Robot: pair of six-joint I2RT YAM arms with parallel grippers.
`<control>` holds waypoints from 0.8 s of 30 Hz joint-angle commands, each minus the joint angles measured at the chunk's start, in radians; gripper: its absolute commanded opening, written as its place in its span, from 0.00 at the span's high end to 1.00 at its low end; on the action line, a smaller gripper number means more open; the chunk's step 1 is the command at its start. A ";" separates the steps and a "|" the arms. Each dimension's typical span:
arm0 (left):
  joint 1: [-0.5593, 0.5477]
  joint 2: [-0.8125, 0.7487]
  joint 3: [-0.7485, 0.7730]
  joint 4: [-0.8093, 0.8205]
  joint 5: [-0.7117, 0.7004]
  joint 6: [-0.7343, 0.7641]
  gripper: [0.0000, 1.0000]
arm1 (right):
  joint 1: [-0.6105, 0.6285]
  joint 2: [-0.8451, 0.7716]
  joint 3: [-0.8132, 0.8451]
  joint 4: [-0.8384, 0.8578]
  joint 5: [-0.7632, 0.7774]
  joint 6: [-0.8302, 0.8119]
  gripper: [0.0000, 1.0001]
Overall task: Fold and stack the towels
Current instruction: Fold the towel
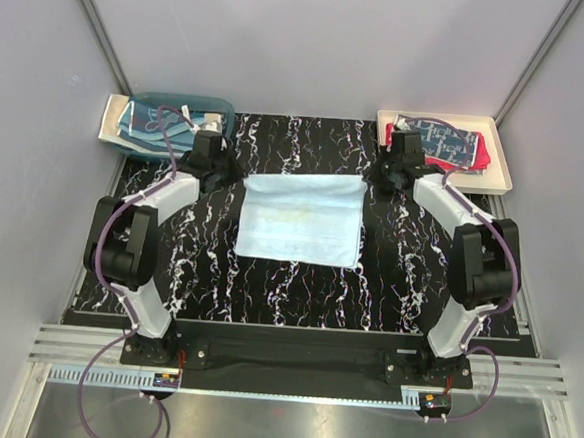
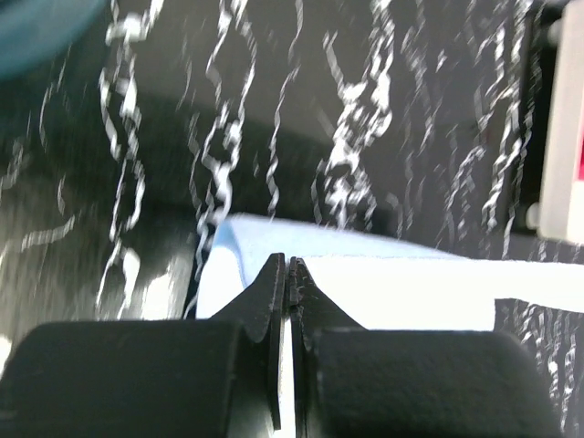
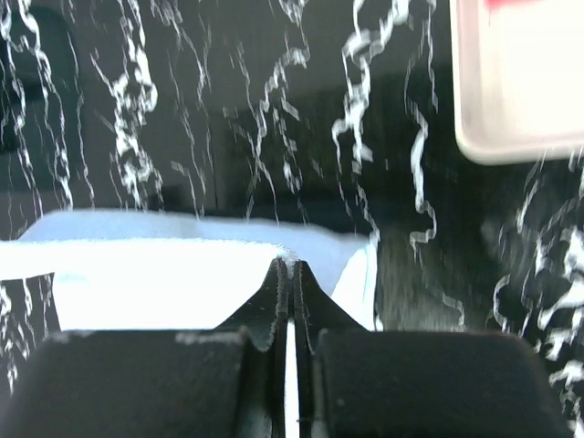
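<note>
A plain light blue towel [image 1: 300, 220] lies in the middle of the black marbled table [image 1: 408, 277]. My left gripper [image 1: 238, 178] is at its far left corner and my right gripper [image 1: 372, 182] at its far right corner. In the left wrist view the left gripper [image 2: 289, 265] is shut with the towel's [image 2: 401, 283] edge pinched at its tips. The right gripper [image 3: 289, 266] is shut the same way on the towel [image 3: 155, 274], with fuzz showing at its tips. More towels, a patterned blue one [image 1: 440, 139] over a red-pink one [image 1: 485, 154], lie on the cream tray [image 1: 501, 171].
A teal basket [image 1: 175, 102] holding patterned blue towels [image 1: 143, 123] stands at the far left corner. The cream tray sits at the far right, and its rim [image 3: 474, 137] lies close beyond the right gripper. Grey walls close in three sides.
</note>
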 commanded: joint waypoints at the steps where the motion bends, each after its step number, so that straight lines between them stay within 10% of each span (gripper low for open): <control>1: -0.008 -0.115 -0.079 0.039 -0.090 -0.019 1.00 | 0.002 -0.102 -0.096 0.074 -0.026 0.044 1.00; 24: -0.057 -0.436 -0.393 0.070 -0.105 -0.054 1.00 | 0.080 -0.380 -0.423 0.088 0.012 0.095 1.00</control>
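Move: The towel's near edge, over which the far edge pinched in both hands is being carried, lies on the table. Its left corner is about 19 cm straight back from the left hand and 10 cm below. Its right corner is some 19 cm back from the right hand, 1 cm left and 12 cm below. The blue basket sits about 18 cm ahead and 18 cm left of the left hand, the white tray some 17 cm ahead and 20 cm right of the right hand. The towel's held far edge, still pinched by a corner in each shut gripper, is drawn back over its own lying part towards the near edge. Both hands travel side by side about 10 cm back, quick at first and then easing, the right also sinking some 2 cm while the left ends at its starting height; the wrists hardly turn. ##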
